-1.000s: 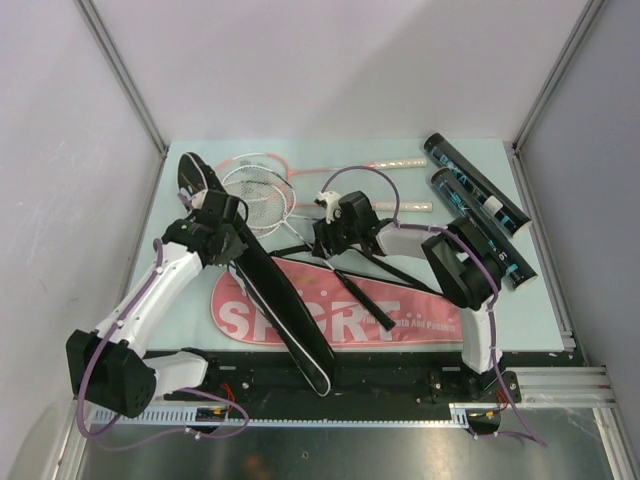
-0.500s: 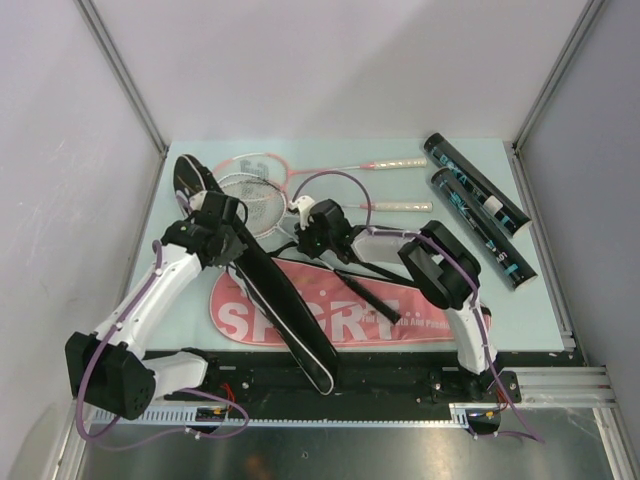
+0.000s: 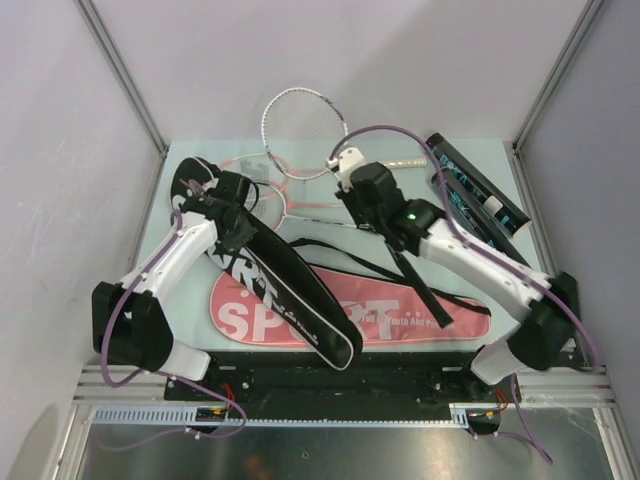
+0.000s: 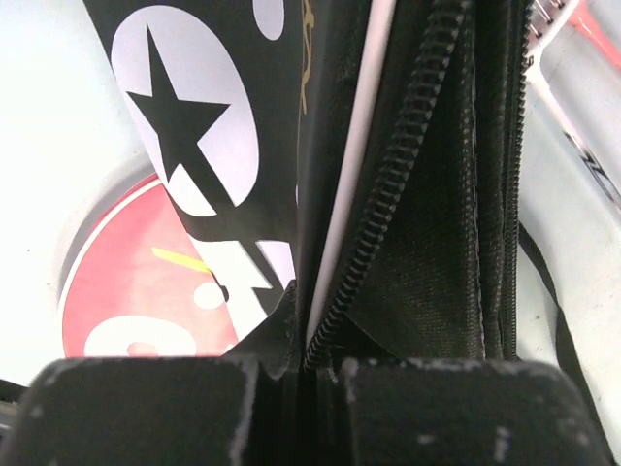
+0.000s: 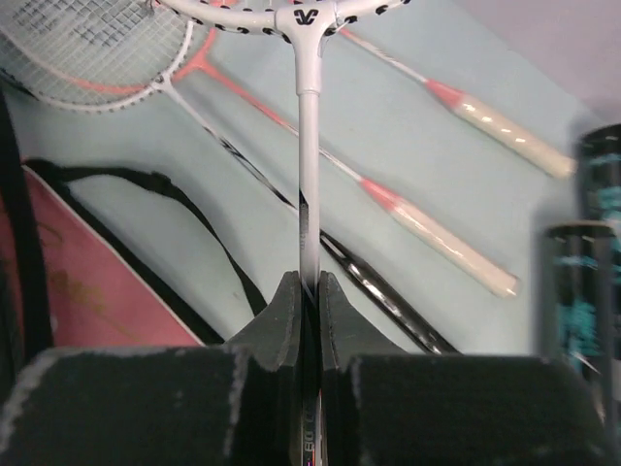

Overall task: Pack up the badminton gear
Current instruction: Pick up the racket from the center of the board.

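Note:
My right gripper is shut on the thin shaft of a white racket, which is lifted with its head up against the back wall. The right wrist view shows the pads pinching that shaft. Two pink-and-white rackets with pale handles lie on the table beyond it. My left gripper is shut on the zipper edge of a long black racket bag, holding it open. Two dark tubes with teal print lie at the right.
A red bag printed SPORT lies flat along the near side, partly under the black bag. Its black straps trail across the table under my right arm. Grey walls close in the table at the left, back and right.
My right gripper has shut on the white racket's shaft and lifted it up and towards the back. My left arm has pulled the black bag slightly to the right and back.

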{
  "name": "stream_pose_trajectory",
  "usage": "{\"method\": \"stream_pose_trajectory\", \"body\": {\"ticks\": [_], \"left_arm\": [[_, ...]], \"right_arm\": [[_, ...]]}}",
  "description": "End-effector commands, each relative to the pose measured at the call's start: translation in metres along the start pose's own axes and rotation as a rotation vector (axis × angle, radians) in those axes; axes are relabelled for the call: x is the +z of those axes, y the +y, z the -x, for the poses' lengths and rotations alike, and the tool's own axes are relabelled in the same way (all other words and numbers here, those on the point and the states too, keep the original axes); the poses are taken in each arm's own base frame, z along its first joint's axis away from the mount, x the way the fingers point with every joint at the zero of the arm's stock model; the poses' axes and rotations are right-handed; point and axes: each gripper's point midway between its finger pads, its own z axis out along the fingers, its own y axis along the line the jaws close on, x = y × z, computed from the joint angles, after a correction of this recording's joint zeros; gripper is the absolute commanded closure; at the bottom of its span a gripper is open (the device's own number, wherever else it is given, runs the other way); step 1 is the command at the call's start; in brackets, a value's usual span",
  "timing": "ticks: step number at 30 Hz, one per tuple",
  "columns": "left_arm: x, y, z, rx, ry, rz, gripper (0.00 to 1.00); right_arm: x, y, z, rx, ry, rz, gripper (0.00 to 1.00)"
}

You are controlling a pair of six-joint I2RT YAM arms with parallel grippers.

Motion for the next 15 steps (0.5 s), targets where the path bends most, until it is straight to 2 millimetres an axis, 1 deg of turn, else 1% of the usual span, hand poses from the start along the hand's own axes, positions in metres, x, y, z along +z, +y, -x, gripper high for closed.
{"method": "stream_pose_trajectory", "body": {"ticks": [1, 2, 3, 4, 7, 8, 9, 11, 13, 14, 15], "left_arm": [[0.001, -0.007, 0.026, -0.082, -0.051, 0.013, 1.00], [0.002, -0.009, 0.029, -0.090, -0.054, 0.017, 1.00], [0.003, -0.008, 0.033, -0.096, -0.070, 0.029, 1.00], [0.003, -0.008, 0.034, -0.098, -0.073, 0.029, 1.00], [0.002, -0.007, 0.037, -0.104, -0.090, 0.037, 1.00], [0.002, -0.006, 0.037, -0.110, -0.092, 0.040, 1.00], [0.002, -0.006, 0.037, -0.109, -0.094, 0.040, 1.00], [0.001, -0.007, 0.038, -0.102, -0.092, 0.036, 1.00], [0.000, -0.007, 0.039, -0.091, -0.096, 0.033, 1.00], [-0.001, -0.008, 0.040, -0.085, -0.103, 0.029, 1.00], [-0.004, -0.007, 0.042, -0.084, -0.110, 0.028, 1.00]], "right_arm": [[-0.065, -0.005, -0.030, -0.194, 0.094, -0.021, 1.00], [-0.071, -0.002, -0.039, -0.229, 0.110, -0.014, 1.00], [-0.085, -0.005, -0.036, -0.248, 0.095, -0.035, 1.00], [-0.094, 0.001, -0.042, -0.277, 0.114, -0.019, 1.00], [-0.117, 0.006, -0.043, -0.292, 0.097, -0.003, 1.00], [-0.122, 0.020, -0.047, -0.330, 0.088, 0.019, 1.00], [-0.127, 0.022, -0.048, -0.349, 0.078, 0.022, 1.00], [-0.133, 0.037, -0.055, -0.396, 0.090, 0.052, 1.00], [-0.130, 0.043, -0.068, -0.454, 0.123, 0.061, 1.00], [-0.132, 0.051, -0.072, -0.486, 0.122, 0.081, 1.00], [-0.131, 0.055, -0.074, -0.508, 0.113, 0.081, 1.00]]}}
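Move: The racket is already off the board, its shaft in my right hand; the black bag's open mouth lies about 17 cm left, 8 cm back and 18 cm below. Beneath this hand, the black-handled racket is some 8 cm ahead and 4 cm left, the pink bag about 15 cm back, straight below, both roughly 22 cm down. My left hand, pinching the black bag's edge, has the mouth some 12 cm right, 2 cm back and 8 cm below. I draw my right hand back towards my base by about 15 cm, rising some 3 cm at first and then sinking about 4, still pinching the shaft. I dip the hand's left side some 20 degrees and swing it about 15 degrees counter-clockwise, so the racket's head leads in beside my left hand. My left hand keeps its pinch on the bag's edge and eases nearly 2 cm forward. ##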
